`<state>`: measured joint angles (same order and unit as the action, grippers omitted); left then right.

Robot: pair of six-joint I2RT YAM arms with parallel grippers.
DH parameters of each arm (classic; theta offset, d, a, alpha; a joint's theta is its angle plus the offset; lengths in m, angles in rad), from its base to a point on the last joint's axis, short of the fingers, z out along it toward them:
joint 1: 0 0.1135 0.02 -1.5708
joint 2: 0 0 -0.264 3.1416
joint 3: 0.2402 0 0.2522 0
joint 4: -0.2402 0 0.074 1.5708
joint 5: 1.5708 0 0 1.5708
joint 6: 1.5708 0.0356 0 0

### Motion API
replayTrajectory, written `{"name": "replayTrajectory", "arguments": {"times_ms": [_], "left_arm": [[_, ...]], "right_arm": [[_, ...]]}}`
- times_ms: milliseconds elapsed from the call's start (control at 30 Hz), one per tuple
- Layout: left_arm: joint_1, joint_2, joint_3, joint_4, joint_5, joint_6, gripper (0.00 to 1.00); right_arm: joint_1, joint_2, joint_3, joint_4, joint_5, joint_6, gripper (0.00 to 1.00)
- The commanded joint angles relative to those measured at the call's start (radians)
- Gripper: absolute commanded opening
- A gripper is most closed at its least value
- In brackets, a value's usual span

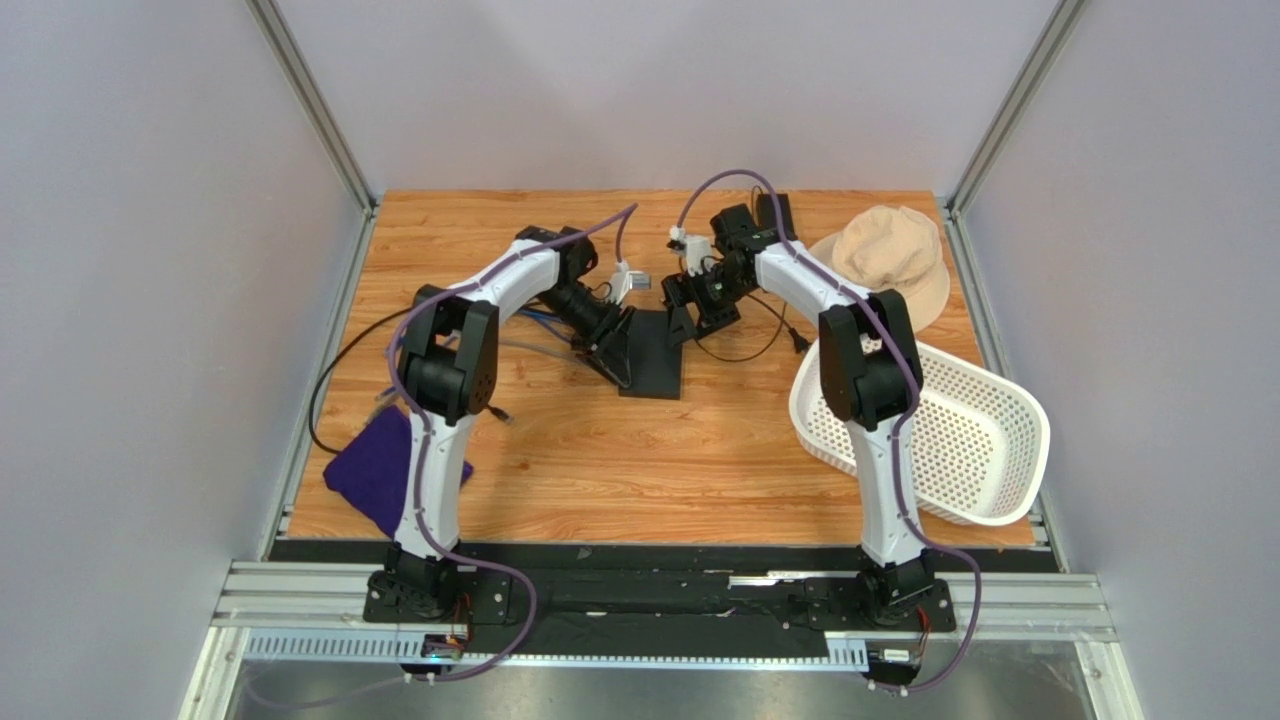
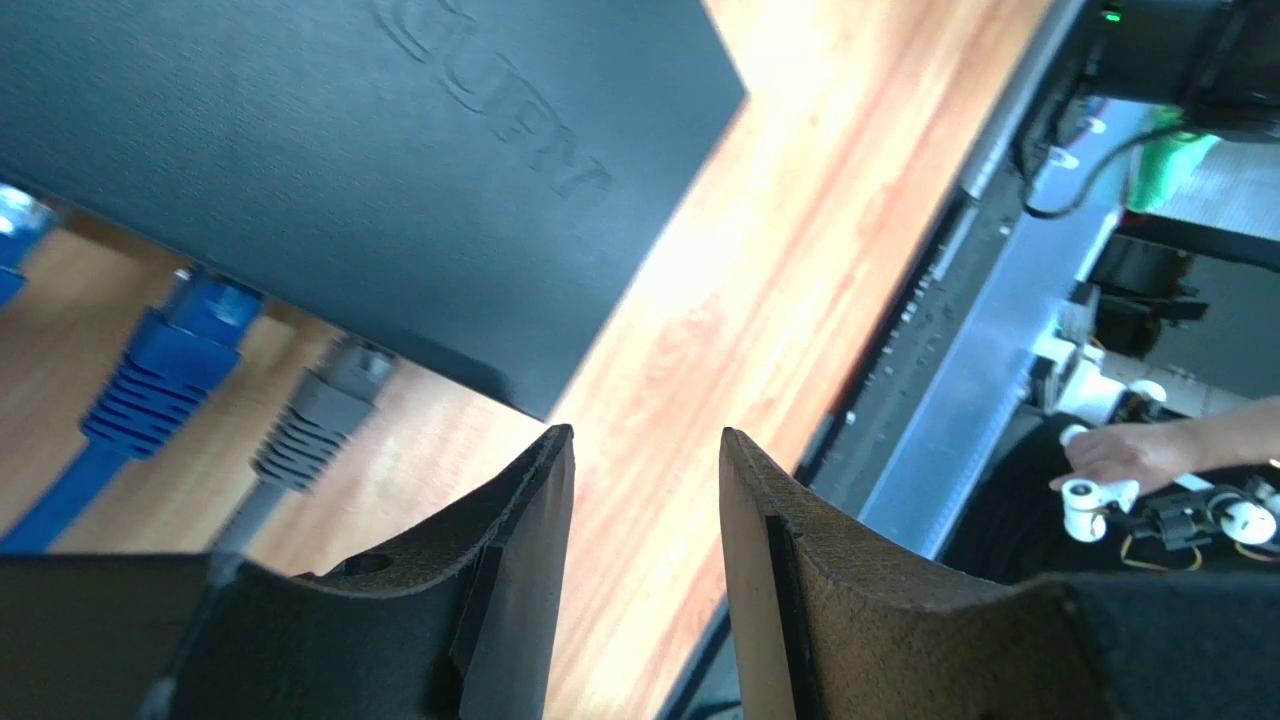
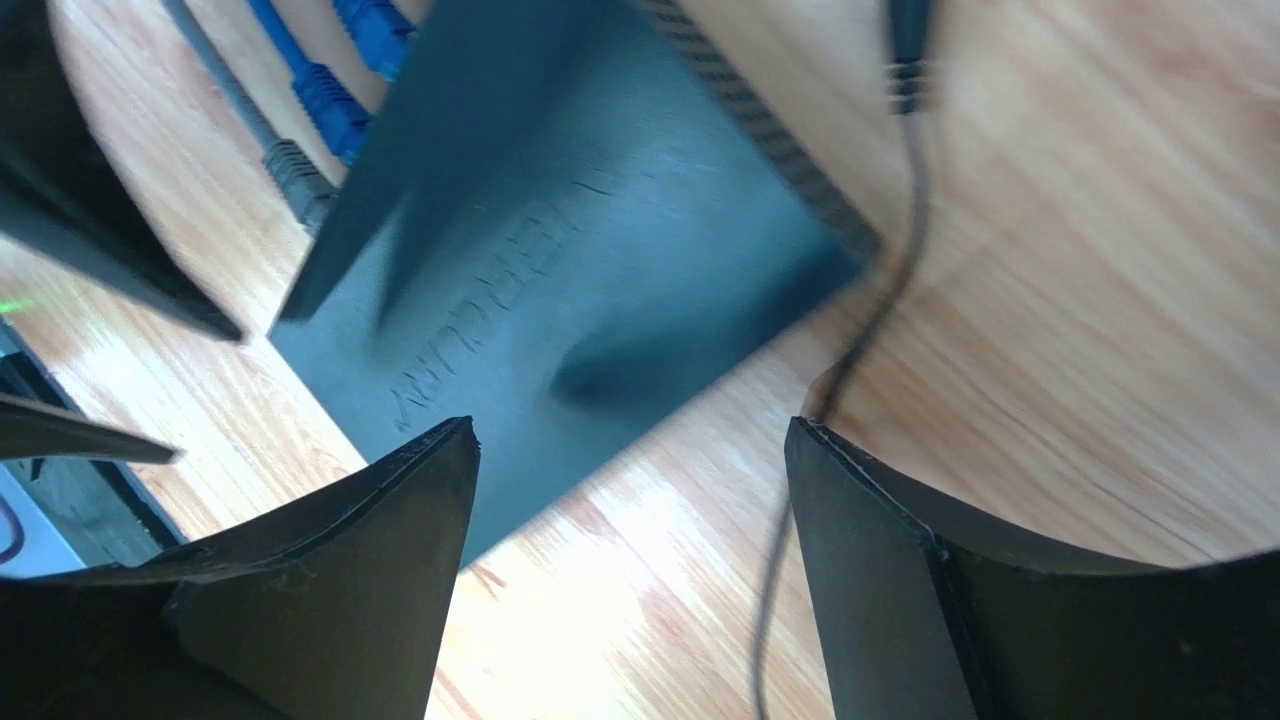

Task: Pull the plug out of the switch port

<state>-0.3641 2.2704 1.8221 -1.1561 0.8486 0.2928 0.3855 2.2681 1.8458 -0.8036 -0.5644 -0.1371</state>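
The switch [image 1: 655,357] is a flat black box lying mid-table between both arms. In the left wrist view the switch [image 2: 376,165] fills the upper left, with a grey plug [image 2: 320,408] and a blue plug [image 2: 181,353] seated in its side sockets. My left gripper [image 2: 646,450] is open over bare wood, just off the switch's corner, holding nothing. In the right wrist view the switch [image 3: 556,255] lies ahead, with the grey plug [image 3: 293,173] and blue plugs [image 3: 323,98] at its far side. My right gripper [image 3: 631,443] is wide open and empty beside the switch's near edge.
A thin black power cord [image 3: 879,285] runs beside the switch past my right finger. A beige hat [image 1: 890,255] and a white perforated basket [image 1: 939,428] sit at the right. A purple cloth [image 1: 373,458] lies near the left arm's base.
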Motion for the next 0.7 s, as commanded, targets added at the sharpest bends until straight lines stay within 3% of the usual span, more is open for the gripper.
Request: {"name": "replayTrajectory", "arguments": {"times_ms": [0, 133, 200, 267, 400, 667], "left_arm": [[0.04, -0.037, 0.034, -0.116, 0.075, 0.078, 0.49], [0.134, -0.145, -0.032, -0.024, 0.073, -0.022, 0.49], [0.162, -0.172, -0.059, 0.043, 0.047, -0.067, 0.49], [0.194, -0.208, -0.085, 0.099, 0.021, -0.124, 0.5], [0.203, -0.241, -0.129, 0.278, -0.052, -0.185, 0.51], [0.203, -0.18, -0.083, 0.308, -0.275, -0.244, 0.52]], "right_arm": [[0.006, -0.091, 0.026, 0.014, -0.014, -0.039, 0.78], [0.024, -0.123, 0.044, 0.056, 0.027, -0.045, 0.76], [0.053, -0.133, 0.052, 0.067, 0.167, -0.053, 0.76], [0.067, -0.125, 0.09, 0.046, 0.271, -0.045, 0.77], [0.087, -0.081, 0.187, -0.048, 0.302, 0.011, 0.79], [0.136, -0.027, 0.23, -0.141, 0.373, 0.028, 0.82]]}}
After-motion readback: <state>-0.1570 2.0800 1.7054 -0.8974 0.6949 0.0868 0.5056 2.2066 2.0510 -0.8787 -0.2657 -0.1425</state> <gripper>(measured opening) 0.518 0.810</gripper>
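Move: The black plug at the far end of the switch's row of cable plugs lies about 8 cm ahead of the left hand, level with it sideways and some 4 cm lower. The grey plug is only about 3 cm ahead; the switch's middle is about 4 cm ahead and 6 cm to the right. From the right hand the switch's middle is about 8 cm left and 4 cm back, the black plug 13 cm left and level, and the loose power plug roughly 6 cm left and 5 cm ahead. The switch is left lying as both open hands back off it. The left hand swings left and forward, some 8 cm each way, rising about 4 cm then dipping slightly, and turns about 20 degrees counter-clockwise to end over the cables, left of the plug row. The right hand rises about 7 cm, easing forward and left as its fingertips swing forward. ##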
